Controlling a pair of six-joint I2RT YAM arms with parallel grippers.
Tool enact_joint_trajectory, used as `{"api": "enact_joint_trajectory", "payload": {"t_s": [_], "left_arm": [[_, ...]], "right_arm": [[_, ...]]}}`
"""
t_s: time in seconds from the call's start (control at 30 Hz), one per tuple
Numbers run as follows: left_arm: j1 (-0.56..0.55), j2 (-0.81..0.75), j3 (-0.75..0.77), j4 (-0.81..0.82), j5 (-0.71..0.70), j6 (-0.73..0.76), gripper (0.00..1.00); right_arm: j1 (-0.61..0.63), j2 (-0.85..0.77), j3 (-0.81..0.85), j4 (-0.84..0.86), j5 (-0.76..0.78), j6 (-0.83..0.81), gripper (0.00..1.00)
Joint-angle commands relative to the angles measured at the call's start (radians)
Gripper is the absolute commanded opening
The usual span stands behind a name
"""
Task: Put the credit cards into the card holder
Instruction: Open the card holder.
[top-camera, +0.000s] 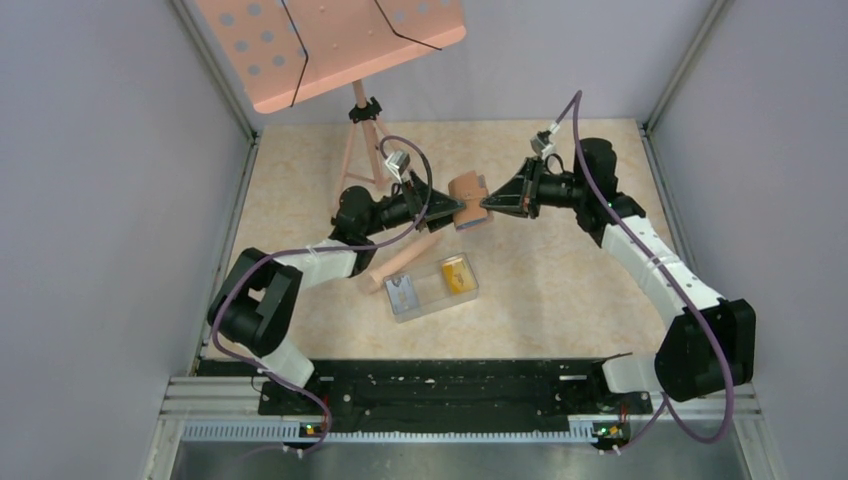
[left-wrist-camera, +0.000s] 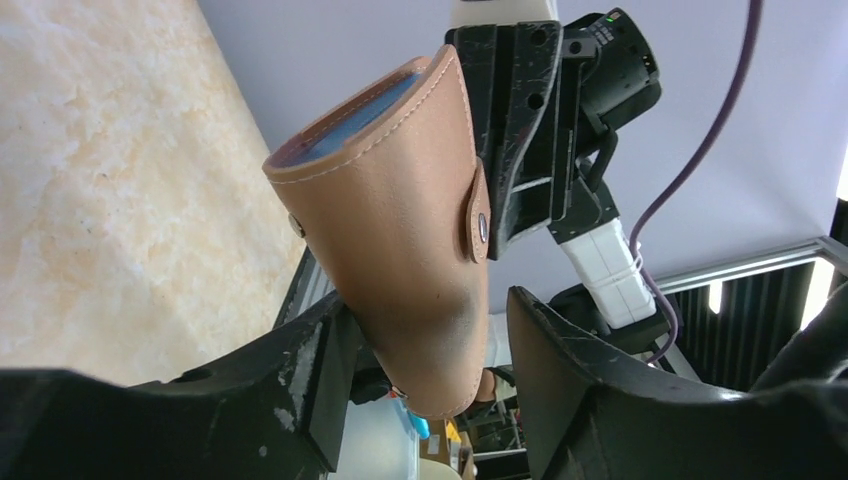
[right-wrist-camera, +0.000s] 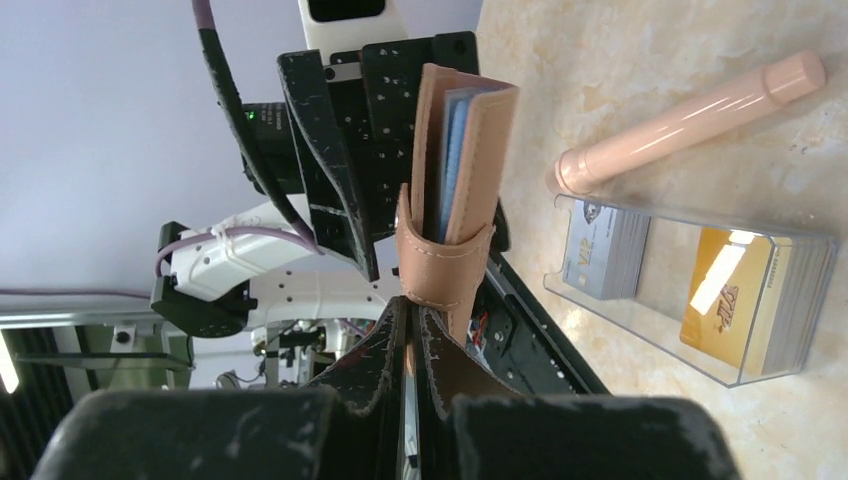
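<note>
A brown leather card holder (top-camera: 468, 200) hangs in the air between both arms. My right gripper (right-wrist-camera: 413, 315) is shut on its strap end, seen from above at the right gripper (top-camera: 485, 203). My left gripper (left-wrist-camera: 430, 330) is open, its jaws straddling the holder's (left-wrist-camera: 400, 230) rounded end; the left finger touches it and a gap shows at the right finger. A blue card (right-wrist-camera: 455, 160) sits in the holder's open mouth. More credit cards lie in a clear tray (top-camera: 440, 305): a pale grey-blue stack (top-camera: 402, 293) and a yellow stack (top-camera: 456, 275).
A pink cylinder (top-camera: 400, 262) lies on the table beside the tray, under the left arm. A pink perforated board (top-camera: 330, 40) on a tripod (top-camera: 360, 140) stands at the back left. Grey walls close in both sides.
</note>
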Motion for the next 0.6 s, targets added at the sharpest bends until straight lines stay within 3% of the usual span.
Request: {"api": "enact_joint_trajectory", "payload": {"t_s": [0.0, 0.27, 0.37, 0.5, 0.57], "left_arm": [[-0.012, -0.034, 0.002, 0.149, 0.024, -0.026, 0.56], [-0.013, -0.097, -0.031, 0.019, 0.012, 0.05, 0.08], [-0.013, -0.143, -0.017, -0.154, -0.01, 0.139, 0.0], [-0.013, -0.236, 0.065, -0.645, -0.111, 0.394, 0.0], [-0.019, -0.274, 0.133, -0.909, -0.195, 0.517, 0.0]], "right_arm": [[-0.002, -0.044, -0.026, 0.041, 0.01, -0.003, 0.0], [-0.001, -0.044, -0.052, -0.02, 0.041, -0.062, 0.0], [-0.001, -0.043, -0.039, -0.065, 0.067, -0.096, 0.2], [0.012, -0.044, 0.012, -0.182, 0.144, -0.187, 0.53], [0.038, -0.036, 0.055, -0.276, 0.207, -0.252, 0.64]]}}
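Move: The card holder, pinched at its near right side by the right fingertips, has its middle about 2 cm to that hand's left and 1 cm ahead. From the left hand, whose open fingers already straddle its lower end, its middle is roughly 2 cm ahead and 2 cm right, about level. Some 20 cm below the left hand, the card box lies about 6 cm back and 5 cm left, the pink tube about 11 cm left and 1 cm back. Easing back barely 1 cm, the left hand shuts its fingers on the near end of the card holder, then sinks about 3 cm with the fingertips dipping some 10 degrees. The right hand sinks steadily, about 4 cm in all, keeping its pinch until the left has nearly closed, then opens past half and lets go of the holder. ##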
